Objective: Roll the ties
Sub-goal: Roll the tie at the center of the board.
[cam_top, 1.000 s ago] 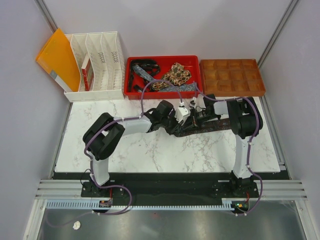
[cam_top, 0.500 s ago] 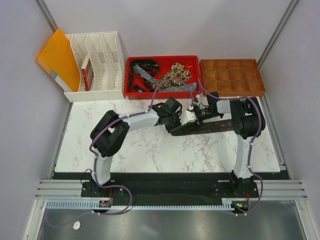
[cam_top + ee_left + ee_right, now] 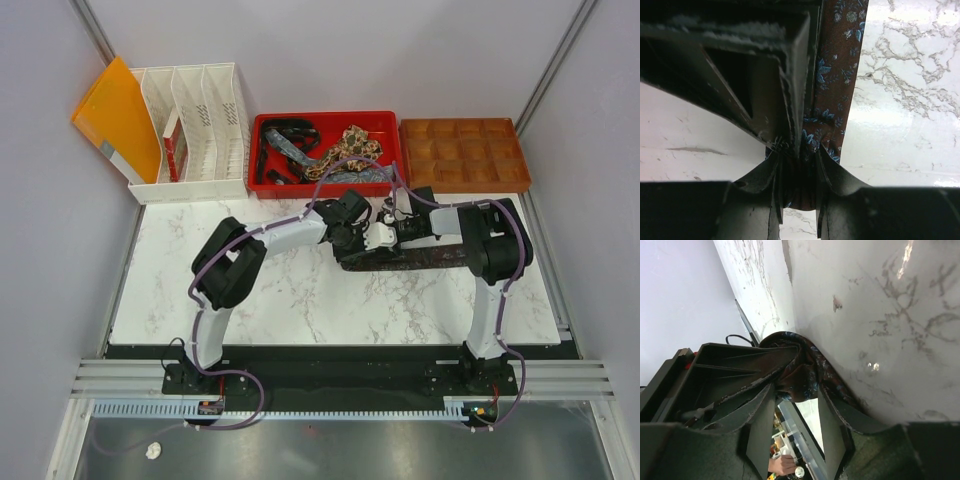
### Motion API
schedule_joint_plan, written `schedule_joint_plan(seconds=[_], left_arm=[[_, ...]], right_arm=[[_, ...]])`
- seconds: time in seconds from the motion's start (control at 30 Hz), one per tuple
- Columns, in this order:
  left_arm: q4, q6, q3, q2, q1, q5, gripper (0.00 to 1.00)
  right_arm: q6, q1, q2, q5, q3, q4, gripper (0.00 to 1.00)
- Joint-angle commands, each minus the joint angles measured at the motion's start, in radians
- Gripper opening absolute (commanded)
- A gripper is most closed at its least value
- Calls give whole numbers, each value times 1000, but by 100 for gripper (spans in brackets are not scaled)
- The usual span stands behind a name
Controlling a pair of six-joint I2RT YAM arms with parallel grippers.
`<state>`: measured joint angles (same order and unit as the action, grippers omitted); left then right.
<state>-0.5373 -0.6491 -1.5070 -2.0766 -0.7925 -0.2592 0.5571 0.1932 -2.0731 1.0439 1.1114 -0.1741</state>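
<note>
A dark brown tie with small blue flowers [image 3: 432, 254] lies along the marble table, its left end gathered up between the two grippers. In the left wrist view my left gripper [image 3: 799, 161] is shut on that folded end, and the rest of the tie [image 3: 840, 75] runs away over the table. My right gripper [image 3: 796, 390] faces it from the right with its jaws open. The rolled end of the tie [image 3: 802, 377] sits just beyond its fingertips, against the left gripper's finger [image 3: 740, 370]. From above, the left gripper [image 3: 360, 236] and the right gripper [image 3: 386, 238] nearly touch.
A red tray [image 3: 325, 117] at the back holds more ties, among them a tan speckled one [image 3: 352, 148] and a dark one [image 3: 285, 135]. To its right stands a brown compartment tray [image 3: 462, 155]. At the back left are a white file rack [image 3: 195, 125] and an orange folder [image 3: 112, 115].
My right gripper has opened its jaws. The left gripper has turned in place with the tie's end, close beside the right gripper.
</note>
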Motion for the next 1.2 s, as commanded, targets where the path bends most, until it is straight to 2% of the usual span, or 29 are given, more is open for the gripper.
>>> schedule_joint_plan(seconds=[0.0, 0.03, 0.13, 0.17, 0.2, 0.33, 0.37, 0.43, 0.47, 0.5, 0.63, 0.7, 0.8, 0.93, 1.03, 1.17], left_arm=[[-154, -52, -10, -91, 1, 51, 22], [-159, -49, -16, -92, 1, 49, 22], [-158, -11, -22, -93, 1, 35, 23], [-156, 5, -24, -92, 1, 29, 27], [-153, 41, -22, -89, 4, 6, 30], [-55, 179, 42, -41, 13, -18, 42], [27, 228, 66, 5, 16, -20, 50], [135, 267, 169, 61, 21, -38, 59], [190, 285, 206, 122, 24, -44, 72], [291, 313, 243, 147, 27, -64, 75], [528, 409, 439, 265, 64, -147, 79], [754, 474, 570, 340, 93, -199, 80], [890, 508, 648, 357, 98, -221, 84], [1026, 586, 671, 337, 101, -245, 85], [1102, 631, 669, 313, 92, -256, 90], [1131, 629, 645, 268, 75, -261, 94]], right_arm=[[56, 29, 13, -15, -31, 128, 45], [49, 32, 11, -19, -38, 128, 42], [2, 31, 4, -30, -41, 111, 18], [-17, 28, 1, -39, -38, 75, 4], [-32, 20, -4, -47, -36, 56, 0], [-150, 2, -19, -76, -12, -57, 0], [-189, -8, -21, -84, -10, -91, 0], [-220, -12, -25, -91, -1, -122, 0], [-253, -17, -30, -96, 2, -145, 0], [-266, -20, -33, -99, 2, -153, 0], [-315, -29, -48, -114, 14, -183, 0], [-338, -37, -61, -123, 16, -199, 0], [-352, -41, -79, -143, 22, -209, 0], [-358, -41, -88, -148, 33, -212, 0], [-361, -43, -88, -151, 33, -214, 0], [-359, -43, -90, -150, 28, -214, 0]])
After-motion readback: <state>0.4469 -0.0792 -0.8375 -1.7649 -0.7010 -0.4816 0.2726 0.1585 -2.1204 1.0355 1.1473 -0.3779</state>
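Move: The rolled end of the tie is in the left fingers, its middle about 1 cm back of the left hand point and 1 cm below. The right hand's open fingers are right at it too, the roll's middle some 1 cm to their left, 1 cm back and 2 cm lower. From the left hand, the flat rest of the tie is centred about 12 cm to the right, 1 cm back; the red bin 20 cm ahead and 7 cm left; the brown tray 20 cm ahead, 21 cm right. Backward and leftward, about 3 to 4 cm each way, the left hand lets go of the roll, spreading its jaws nearly wide; then it swings back right and rises to some 4.5 cm up, its fingers tipping roughly 40 degrees to point more to the right. The right hand shuts its fingers early, then eases down, right and back about 2 cm each, setting the tips where the roll meets the flat tie, and stays. ##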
